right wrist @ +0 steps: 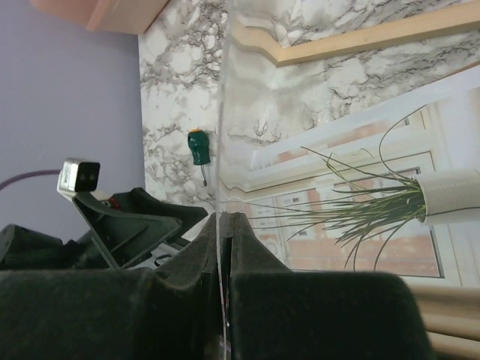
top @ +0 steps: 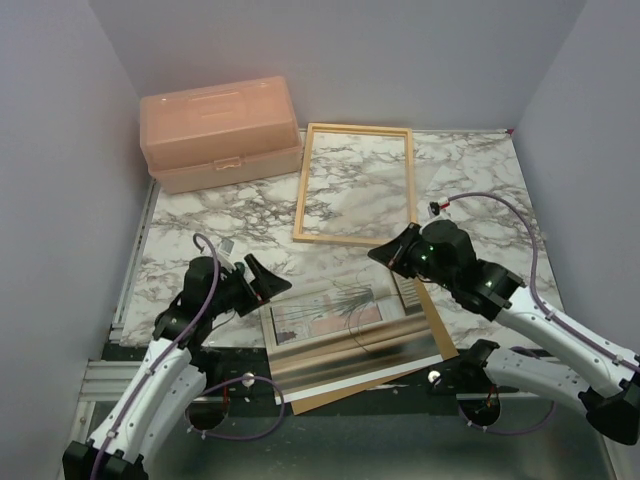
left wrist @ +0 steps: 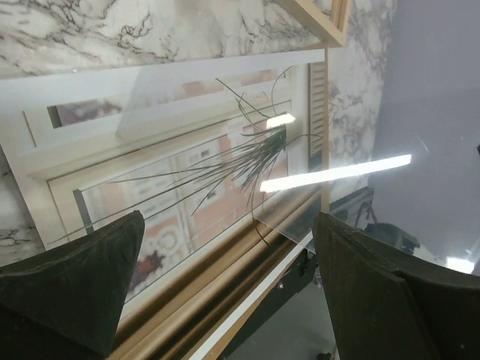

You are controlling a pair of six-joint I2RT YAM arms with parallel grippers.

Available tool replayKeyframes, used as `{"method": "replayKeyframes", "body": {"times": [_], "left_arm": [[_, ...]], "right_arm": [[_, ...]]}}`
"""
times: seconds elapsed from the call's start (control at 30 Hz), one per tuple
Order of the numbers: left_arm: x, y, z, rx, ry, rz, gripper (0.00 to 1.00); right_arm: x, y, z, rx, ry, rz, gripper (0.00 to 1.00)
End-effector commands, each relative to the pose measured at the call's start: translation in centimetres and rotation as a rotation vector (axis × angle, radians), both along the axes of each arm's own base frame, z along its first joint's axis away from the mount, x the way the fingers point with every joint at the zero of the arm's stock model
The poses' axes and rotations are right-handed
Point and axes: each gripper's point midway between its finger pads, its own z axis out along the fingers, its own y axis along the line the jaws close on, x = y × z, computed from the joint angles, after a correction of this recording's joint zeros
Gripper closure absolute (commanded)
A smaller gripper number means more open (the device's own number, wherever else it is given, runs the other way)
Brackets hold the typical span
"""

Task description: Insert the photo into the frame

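The photo of a spiky plant at a window lies face up at the near edge on a brown backing board. The light-wood frame lies empty further back, beside the photo's far right corner. My right gripper is shut on the edge of a clear glass sheet, which stands edge-on between its pads above the photo. My left gripper hangs open over the photo's left side with nothing between its fingers. The glass reflects light there.
A peach toolbox stands at the back left, next to the frame. A small green-handled screwdriver lies on the marble tabletop left of the photo. Grey walls close in on both sides.
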Motion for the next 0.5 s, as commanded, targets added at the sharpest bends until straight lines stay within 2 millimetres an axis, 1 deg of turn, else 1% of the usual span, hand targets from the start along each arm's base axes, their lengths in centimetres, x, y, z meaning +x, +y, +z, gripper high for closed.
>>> {"method": "replayKeyframes", "body": {"times": [0.0, 0.03, 0.17, 0.2, 0.23, 0.27, 0.4, 0.43, 0.47], "left_arm": [[1.5, 0.3, 0.6, 0.157, -0.052, -0.087, 0.03], [1.9, 0.3, 0.6, 0.177, -0.047, -0.101, 0.02], [3.8, 0.2, 0.6, 0.268, -0.004, -0.146, 0.03], [4.5, 0.1, 1.0, 0.283, -0.005, -0.151, 0.03], [5.1, 0.1, 0.8, 0.302, 0.004, -0.155, 0.03], [5.8, 0.1, 1.0, 0.317, 0.002, -0.15, 0.03], [8.6, 0.0, 0.2, 0.4, 0.042, -0.114, 0.03], [9.3, -0.4, 0.2, 0.417, 0.042, -0.114, 0.03], [10.0, -0.6, -0.2, 0.443, 0.058, -0.118, 0.03]], "right_arm": [[-0.9, -1.5, 2.2, -0.089, -0.048, 0.032, 1.0], [-1.1, -1.6, 2.7, -0.093, -0.053, 0.039, 1.0], [-1.9, -2.6, 3.9, -0.137, -0.051, 0.061, 1.0], [-2.2, -2.9, 4.2, -0.146, -0.048, 0.062, 1.0], [-2.4, -3.1, 4.6, -0.149, -0.049, 0.064, 1.0], [-2.7, -3.3, 4.9, -0.154, -0.047, 0.069, 1.0], [-3.5, -4.2, 5.6, -0.163, -0.041, 0.072, 1.0], [-3.7, -4.3, 5.6, -0.164, -0.037, 0.074, 1.0], [-3.9, -4.5, 5.6, -0.163, -0.035, 0.076, 1.0]]}}
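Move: The right hand already pinches an edge of the clear sheet, whose middle lies roughly 10 cm ahead of it, 4 cm left and 5 cm lower. From the left hand, empty and open, the sheet's middle is some 14 cm ahead and 19 cm right, at about its height. The photo lies 3 cm back and 17 cm right of the left hand, 11 cm below. The wooden frame is some 44 cm ahead and 19 cm right, the screwdriver 14 cm ahead and 9 cm left, both on the table. The right fingers keep their pinch on the clear sheet's edge and lift it about 5 cm, away from the photo, drawing it some 3 cm right and 3 cm back as well. Meanwhile the left hand, wide open and touching nothing, swings forward about 7 cm at nearly the same height, past the photo's left end towards the frame side, rolling its left side up by some 20 degrees. ##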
